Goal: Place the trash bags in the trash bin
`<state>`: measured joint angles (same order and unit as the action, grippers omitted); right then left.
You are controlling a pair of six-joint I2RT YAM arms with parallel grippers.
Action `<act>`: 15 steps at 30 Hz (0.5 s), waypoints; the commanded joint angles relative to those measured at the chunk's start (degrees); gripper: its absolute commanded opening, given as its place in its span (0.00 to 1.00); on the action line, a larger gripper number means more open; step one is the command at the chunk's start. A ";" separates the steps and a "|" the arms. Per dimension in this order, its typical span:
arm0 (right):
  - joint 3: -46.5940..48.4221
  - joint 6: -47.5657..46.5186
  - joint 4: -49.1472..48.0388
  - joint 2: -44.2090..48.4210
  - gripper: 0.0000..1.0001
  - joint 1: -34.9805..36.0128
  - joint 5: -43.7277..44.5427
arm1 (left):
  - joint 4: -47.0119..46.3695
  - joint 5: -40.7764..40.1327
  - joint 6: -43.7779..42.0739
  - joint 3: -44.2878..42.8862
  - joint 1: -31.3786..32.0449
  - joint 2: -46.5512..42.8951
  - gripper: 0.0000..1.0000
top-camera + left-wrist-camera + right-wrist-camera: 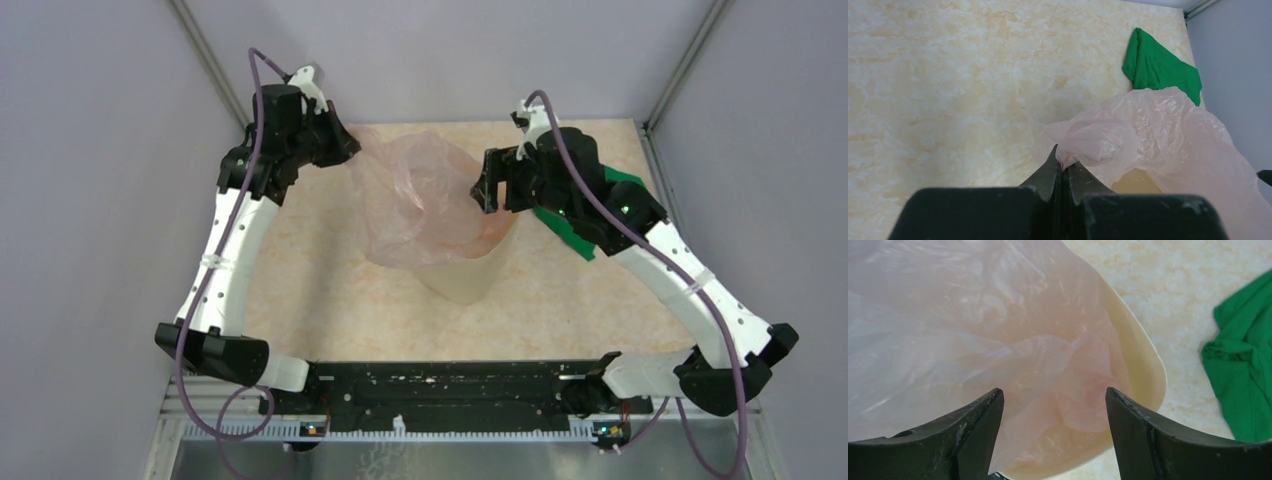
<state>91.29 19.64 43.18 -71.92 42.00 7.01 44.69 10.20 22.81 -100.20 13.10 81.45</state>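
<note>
The pale-pink trash bag [415, 200] billows over the mouth of the cream trash bin [468, 275] in the middle of the table. My left gripper [352, 147] is at the bag's far-left edge, shut on a pinch of the film [1068, 155]. My right gripper [488, 185] hovers over the bin's right rim, jaws open with nothing between them. In the right wrist view the bag [973, 340] lies inside the bin [1143, 365] below its fingertips [990, 405]. The bin's floor is hidden by the film.
A crumpled green cloth [565, 232] lies on the marbled tabletop [330, 290] to the right of the bin, partly under my right arm; it also shows as a green cloth [1158, 65] and a green cloth [1243, 370]. Grey walls enclose the table on three sides.
</note>
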 commanded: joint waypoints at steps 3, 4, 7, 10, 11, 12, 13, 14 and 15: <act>-3.29 -2.79 2.53 -2.68 0.62 -1.35 9.09 | -1.70 4.07 1.00 -2.54 1.26 1.84 0.00; -3.48 -2.89 2.38 -3.04 0.58 -2.07 9.68 | -1.71 4.43 1.13 -2.61 1.63 1.93 0.00; -2.09 -3.33 3.25 -4.88 0.50 -2.99 12.44 | -1.88 5.80 1.81 -2.89 2.66 1.81 0.00; -0.46 -3.44 3.69 -6.23 0.47 -3.07 11.78 | -1.80 6.84 2.35 -2.98 3.83 1.73 0.00; 0.06 -3.19 4.10 -6.28 0.47 -3.03 11.90 | -1.94 7.08 2.60 -2.75 4.24 1.70 0.00; 0.33 -2.94 4.46 -6.00 0.47 -3.08 12.19 | -2.26 7.30 2.78 -2.30 4.60 1.60 0.00; 0.38 -2.60 4.54 -5.21 0.48 -3.05 12.62 | -2.57 7.57 3.11 -1.82 4.98 1.50 0.00; 0.31 -2.23 4.47 -4.19 0.51 -3.06 13.02 | -3.06 8.18 3.43 -1.34 5.22 1.23 0.00; 0.30 -1.89 4.58 -2.96 0.55 -3.06 13.41 | -3.63 8.71 4.01 -0.97 5.30 1.04 0.00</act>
<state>88.20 17.12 47.55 -78.46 39.20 17.39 44.58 15.88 24.97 -100.51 17.54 83.79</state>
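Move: Behind and to the right of the left hand, whose shut fingers already hold the bag, the trash bin's middle lies about 18 cm to the right, 5 cm back and 23 cm below. The open right hand has the trash bag's loose upper part roughly 10 cm to its left, 5 cm ahead and 6 cm below. From that hand the bin's middle is some 5 cm ahead, 4 cm left and 23 cm down; the green cloth lies about 22 cm ahead, 22 cm right and 35 cm below. Dropping about 7 cm, the right hand also slides some 4 cm forward and 4 cm right to come over the bin's right rim beside the bag, rolling left side down, turning clockwise and partly closing its still-open fingers. Meanwhile the left hand keeps its pinch and carries its corner of the bag about 5 cm right, towards the bin, turning slightly clockwise. ##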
